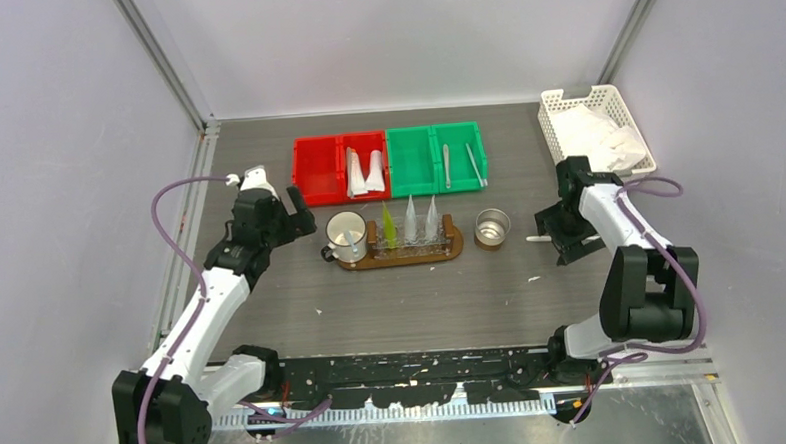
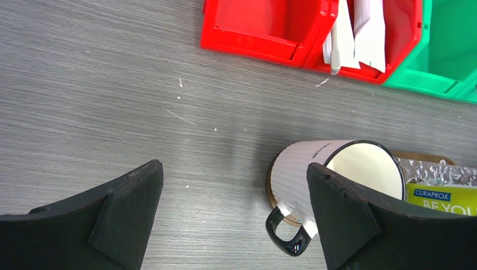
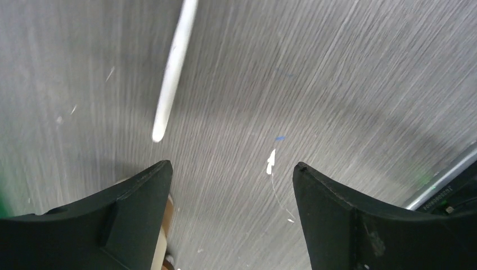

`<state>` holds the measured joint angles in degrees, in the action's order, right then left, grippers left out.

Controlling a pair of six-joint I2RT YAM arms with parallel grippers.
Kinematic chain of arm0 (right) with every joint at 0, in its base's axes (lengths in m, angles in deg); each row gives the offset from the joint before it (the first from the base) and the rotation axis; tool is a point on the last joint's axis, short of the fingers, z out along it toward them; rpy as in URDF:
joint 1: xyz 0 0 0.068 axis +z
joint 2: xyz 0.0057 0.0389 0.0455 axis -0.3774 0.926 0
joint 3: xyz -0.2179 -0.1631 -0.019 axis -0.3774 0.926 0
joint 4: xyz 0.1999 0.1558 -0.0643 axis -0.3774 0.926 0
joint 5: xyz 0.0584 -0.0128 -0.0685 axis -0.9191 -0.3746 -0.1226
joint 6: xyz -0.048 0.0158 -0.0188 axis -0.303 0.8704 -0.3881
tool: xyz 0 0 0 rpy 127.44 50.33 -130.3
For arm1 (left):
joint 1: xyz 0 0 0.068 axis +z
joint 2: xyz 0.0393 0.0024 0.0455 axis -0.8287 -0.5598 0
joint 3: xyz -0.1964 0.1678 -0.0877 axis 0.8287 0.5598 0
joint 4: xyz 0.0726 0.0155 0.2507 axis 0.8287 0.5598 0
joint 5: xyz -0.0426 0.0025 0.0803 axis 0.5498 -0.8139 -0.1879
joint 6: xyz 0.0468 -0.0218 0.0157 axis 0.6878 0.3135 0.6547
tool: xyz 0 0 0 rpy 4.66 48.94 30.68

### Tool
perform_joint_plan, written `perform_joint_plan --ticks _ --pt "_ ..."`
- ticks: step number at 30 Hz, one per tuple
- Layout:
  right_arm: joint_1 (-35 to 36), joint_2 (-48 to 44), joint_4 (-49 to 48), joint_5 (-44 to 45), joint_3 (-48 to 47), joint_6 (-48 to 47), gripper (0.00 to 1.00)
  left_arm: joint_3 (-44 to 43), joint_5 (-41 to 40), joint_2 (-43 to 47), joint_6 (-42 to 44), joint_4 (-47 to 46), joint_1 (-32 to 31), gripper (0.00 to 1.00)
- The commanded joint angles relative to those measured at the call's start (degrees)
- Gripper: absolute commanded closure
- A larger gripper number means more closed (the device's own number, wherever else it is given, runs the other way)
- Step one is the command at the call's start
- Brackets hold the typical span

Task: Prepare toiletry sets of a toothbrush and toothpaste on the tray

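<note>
The brown tray (image 1: 454, 247) holds a white mug (image 1: 347, 236), a yellow-green tube (image 1: 389, 226) and two whitish tubes (image 1: 410, 219). More white tubes (image 1: 365, 171) lie in a red bin, and toothbrushes (image 1: 447, 165) in a green bin. My left gripper (image 1: 301, 214) hangs open just left of the mug (image 2: 332, 174), with only bare table between its fingers (image 2: 135, 208). My right gripper (image 1: 558, 235) is open over the table right of the metal cup. A white toothbrush (image 3: 175, 62) lies on the table ahead of it, outside the fingers (image 3: 337, 208).
Red bins (image 1: 319, 170) and green bins (image 1: 411, 161) stand behind the tray. A small metal cup (image 1: 492, 228) sits right of the tray. A white basket (image 1: 557, 125) with white cloth is at the back right. White specks dot the grey tabletop.
</note>
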<state>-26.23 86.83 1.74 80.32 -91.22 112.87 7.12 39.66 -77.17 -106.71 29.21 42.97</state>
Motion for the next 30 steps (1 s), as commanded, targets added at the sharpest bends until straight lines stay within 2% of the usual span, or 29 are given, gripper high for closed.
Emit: perform_joint_plan --ticks 1,12,17,22,26,27,29,30 --pt "-3.25 2.95 -6.98 -1.68 1.56 4.52 0.17 1.56 2.5 0.96 -0.8 -3.76 0.07 0.0" --pt "-8.99 12.98 -8.98 -4.82 -4.97 1.3 0.18 2.79 1.83 -0.87 -0.07 -5.73 0.07 0.0" --pt "-11.61 13.8 -8.57 -4.84 -4.42 -0.2 0.23 2.73 1.64 -1.45 0.08 -5.8 0.07 0.0" --pt "-12.42 12.31 -9.43 -4.19 -1.14 -0.99 0.24 2.7 1.46 -1.34 0.07 -5.57 0.07 0.0" --pt "-13.16 14.82 -11.46 -5.68 0.39 -1.74 0.25 2.9 2.02 -0.74 -0.17 -5.18 -0.01 0.0" --pt "-13.29 15.61 -11.76 -5.96 0.32 -2.07 0.28 2.73 1.99 -0.49 -0.15 -4.91 -0.01 0.0" --pt "-13.38 16.66 -11.97 -6.18 -0.08 -2.45 0.42 2.62 1.74 0.03 -0.19 -4.62 -0.01 0.0" --pt "-13.37 17.03 -11.99 -6.08 -0.27 -2.6 0.45 2.55 1.5 0.25 -0.2 -4.44 -0.01 0.0"
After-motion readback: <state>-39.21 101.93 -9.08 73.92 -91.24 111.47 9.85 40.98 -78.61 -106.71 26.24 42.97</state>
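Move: The toothbrush lies crosswise, flat on the table, its middle about 8 cm to the right hand's right, 3 cm ahead and 7 cm below; its left handle end is nearly level with the hand. The metal cup stands some 9 cm left and 6 cm ahead of the hand, the white basket about 16 cm right and 24 cm ahead. From the left hand, the toothbrush is roughly 55 cm right, 2 cm back and 16 cm below. Over the toothbrush's handle the open right hand sinks about 6 cm and shifts some 5 cm right, first swinging 4 cm forward, then easing 2 cm back. It twists about 10 degrees clockwise as the fingers start closing, to roughly 60% open at the end, one on each side of the handle; a grip isn't yet seen. ##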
